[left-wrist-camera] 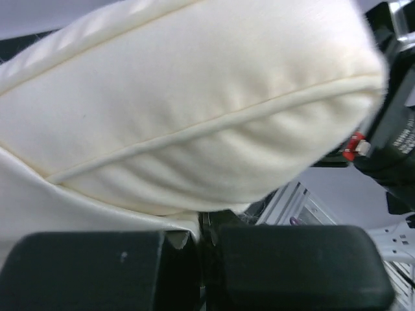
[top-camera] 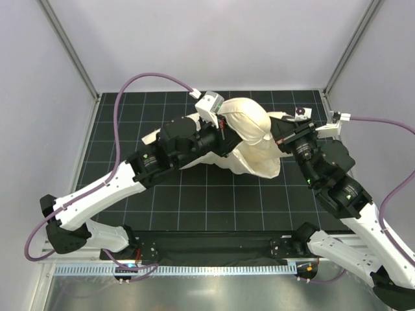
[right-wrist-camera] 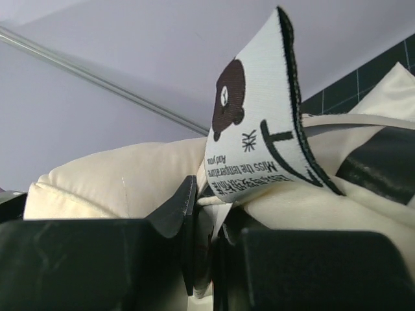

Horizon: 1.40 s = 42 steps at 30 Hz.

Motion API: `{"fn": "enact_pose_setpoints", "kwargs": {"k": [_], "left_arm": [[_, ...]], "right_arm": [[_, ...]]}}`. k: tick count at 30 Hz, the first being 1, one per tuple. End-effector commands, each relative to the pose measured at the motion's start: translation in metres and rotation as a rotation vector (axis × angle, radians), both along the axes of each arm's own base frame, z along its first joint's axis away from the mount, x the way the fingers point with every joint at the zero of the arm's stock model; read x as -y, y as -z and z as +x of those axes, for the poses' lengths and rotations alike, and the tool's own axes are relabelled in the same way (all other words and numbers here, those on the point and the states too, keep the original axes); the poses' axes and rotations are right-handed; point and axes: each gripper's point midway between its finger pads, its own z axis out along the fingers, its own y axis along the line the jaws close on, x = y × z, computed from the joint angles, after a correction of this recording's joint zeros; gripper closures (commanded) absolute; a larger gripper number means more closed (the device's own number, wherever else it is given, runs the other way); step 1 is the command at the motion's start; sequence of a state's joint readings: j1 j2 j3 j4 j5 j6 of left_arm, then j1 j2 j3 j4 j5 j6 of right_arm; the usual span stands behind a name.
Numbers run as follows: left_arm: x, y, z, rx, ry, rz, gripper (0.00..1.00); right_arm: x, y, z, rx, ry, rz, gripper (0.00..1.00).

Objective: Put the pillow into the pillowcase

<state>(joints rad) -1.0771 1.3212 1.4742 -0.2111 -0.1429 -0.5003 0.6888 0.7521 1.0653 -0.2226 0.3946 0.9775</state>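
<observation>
The puffy cream pillow (top-camera: 249, 120) is held up above the black mat between my two grippers. Beneath it the thin, wrinkled pillowcase (top-camera: 259, 162) hangs and spreads toward the left. My left gripper (top-camera: 224, 129) is at the pillow's left side. In the left wrist view the pillow (left-wrist-camera: 194, 97) fills the top, and the left gripper (left-wrist-camera: 206, 236) is shut on a thin edge of the pillowcase (left-wrist-camera: 39, 201). My right gripper (top-camera: 277, 133) is at the pillow's right end. In the right wrist view that gripper (right-wrist-camera: 217, 233) is shut on the pillow's seam (right-wrist-camera: 110, 181), just under its white tag (right-wrist-camera: 256, 136) with a brown bear.
A black gridded mat (top-camera: 214, 201) covers the table, with pale walls and metal frame posts (top-camera: 68, 48) around it. Purple cables (top-camera: 152, 78) loop over both arms. A metal rail (top-camera: 214, 267) runs along the near edge by the arm bases.
</observation>
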Motion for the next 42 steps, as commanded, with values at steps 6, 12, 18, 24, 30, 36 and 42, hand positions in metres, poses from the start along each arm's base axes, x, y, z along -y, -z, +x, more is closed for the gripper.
{"fn": "enact_pose_setpoints", "kwargs": {"k": [6, 12, 18, 24, 30, 36, 42], "left_arm": [[-0.042, -0.134, -0.065, 0.011, 0.199, -0.348, 1.00], [-0.068, -0.046, -0.047, -0.186, 0.001, -0.234, 1.00], [-0.066, -0.064, -0.068, -0.199, 0.113, -0.305, 1.00], [-0.050, 0.009, -0.068, -0.288, 0.129, -0.161, 1.00], [-0.081, 0.133, -0.040, -0.347, -0.121, -0.001, 1.00], [-0.125, 0.218, -0.037, -0.391, -0.289, -0.016, 1.00], [-0.139, 0.274, -0.043, -0.420, -0.314, -0.011, 1.00]], "right_arm": [[-0.010, 0.087, 0.008, -0.160, -0.010, -0.171, 0.96], [-0.001, 0.102, 0.008, -0.160, 0.022, -0.238, 0.96], [-0.051, 0.156, 0.008, -0.230, -0.181, -0.302, 0.96], [-0.074, 0.199, -0.011, -0.255, -0.261, -0.470, 0.96], [-0.072, 0.230, -0.039, -0.280, -0.387, -0.618, 0.85], [-0.047, 0.217, -0.053, -0.230, -0.387, -0.699, 0.34], [-0.028, 0.199, -0.054, -0.277, -0.319, -0.720, 0.19]]}}
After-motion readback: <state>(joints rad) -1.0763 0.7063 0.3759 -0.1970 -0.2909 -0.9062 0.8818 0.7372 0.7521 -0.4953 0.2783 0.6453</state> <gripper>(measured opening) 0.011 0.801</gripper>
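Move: Both hands hold the work high: the left pinches the pillowcase's mouth edge, the right the pillow's edge by its tag. The pillow's bulging end sits about 5 cm ahead and 3 cm right of the left hand, level with it. The left's set-down spot lies some 6 cm back, 15 cm left and 34 cm below. The right's is about 4 cm back, 4 cm left and 36 cm below it. The near table edge runs about 12 cm back of the left hand. Backing off and drawing to its left first, the left hand then sinks fast, about 30 cm down and 15 cm left in all, tipping some 25 degrees downward and keeping its pinch on the pillowcase. The right hand lowers the pillow some 20 cm, swinging left and then back right while drawing back and rolling its left side down; its fingers open wide near the bottom and let go of the pillow. ##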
